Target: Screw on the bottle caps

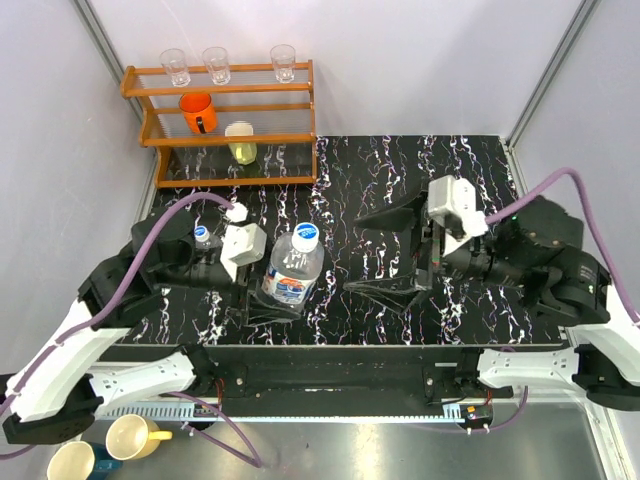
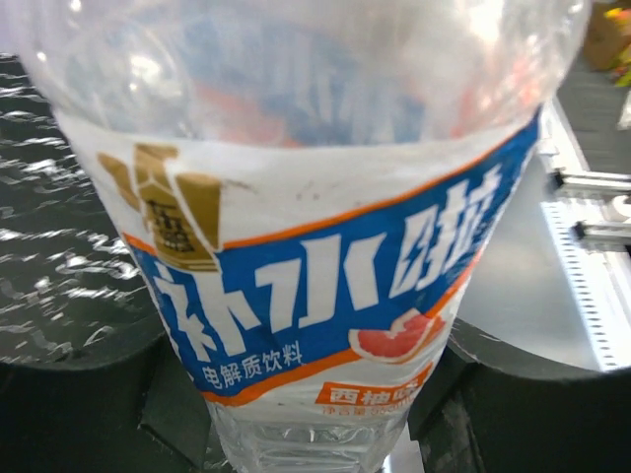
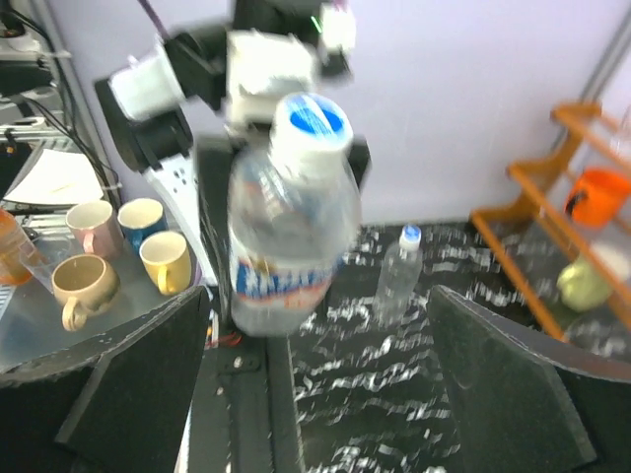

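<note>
The wide clear bottle [image 1: 292, 268] with a blue, white and orange label is held up above the table, a white and blue cap [image 1: 305, 237] sitting on its neck. My left gripper [image 1: 272, 305] is shut on its lower body; in the left wrist view the bottle [image 2: 315, 246] fills the frame between the dark fingers [image 2: 69, 404]. A slimmer bottle [image 1: 203, 240] with a blue cap [image 3: 410, 235] stands behind the left arm. My right gripper [image 1: 385, 252] is wide open and holds nothing, to the right of the wide bottle [image 3: 291, 227] and apart from it.
A wooden rack [image 1: 228, 120] at the back left holds clear glasses [image 1: 215, 64], an orange cup [image 1: 198, 112] and a yellow cup [image 1: 241, 143]. Mugs [image 1: 135, 437] sit on the metal surface below the table's front edge, at the left.
</note>
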Controlling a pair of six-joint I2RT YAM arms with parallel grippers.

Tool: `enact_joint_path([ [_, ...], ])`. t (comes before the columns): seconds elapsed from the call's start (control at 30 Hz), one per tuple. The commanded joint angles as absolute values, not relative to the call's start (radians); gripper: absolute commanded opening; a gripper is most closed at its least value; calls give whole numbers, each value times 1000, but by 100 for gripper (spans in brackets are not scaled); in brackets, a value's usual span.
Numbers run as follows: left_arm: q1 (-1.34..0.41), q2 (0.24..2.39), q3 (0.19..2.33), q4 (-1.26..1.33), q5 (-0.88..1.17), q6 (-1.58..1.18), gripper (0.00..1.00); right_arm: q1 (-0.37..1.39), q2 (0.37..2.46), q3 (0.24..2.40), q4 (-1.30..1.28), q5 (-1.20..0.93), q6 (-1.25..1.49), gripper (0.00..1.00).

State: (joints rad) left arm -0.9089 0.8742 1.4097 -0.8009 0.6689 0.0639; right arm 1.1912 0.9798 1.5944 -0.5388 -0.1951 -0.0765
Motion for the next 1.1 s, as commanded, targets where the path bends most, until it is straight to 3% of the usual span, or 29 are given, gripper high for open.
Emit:
enact_joint_path([
  [0.0,-876,896,1342,-542,952,-98,50,1187,1041,1744,-480,-368,-236,100],
  [0.37,-859,864,1236,-357,1132,-150,46,938,1262,1959,-474,-750,-43,100],
  [0.67,-822,864,1267,-485,996,138,43,775,1365,1927,27,-1118,433,100],
  [0.9,-802,888,1255,-447,940,170,40,773,1388,1784,371,-1206,696,100],
  [1.07,-785,894,1250,-388,936,129,39,775,1371,1724,411,-1216,733,98],
])
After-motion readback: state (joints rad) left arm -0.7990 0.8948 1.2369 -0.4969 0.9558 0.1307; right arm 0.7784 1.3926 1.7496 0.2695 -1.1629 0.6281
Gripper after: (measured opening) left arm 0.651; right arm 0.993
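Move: The white cap on the bottle already held by the left hand lies about 7 cm to the right hand's left, 5 cm above, level fore-and-aft. The left gripper on the label is some 9 cm left of the right hand, 1 cm back, 4 cm lower; the standing bottle is roughly 31 cm left, 10 cm ahead, 35 cm lower. From the left hand, the cap is about 9 cm up, 1 cm forward and 1 cm right. Open right hand rises and shifts left some 5 cm, turning 35 degrees counter-clockwise, towards the left-held bottle's cap. ##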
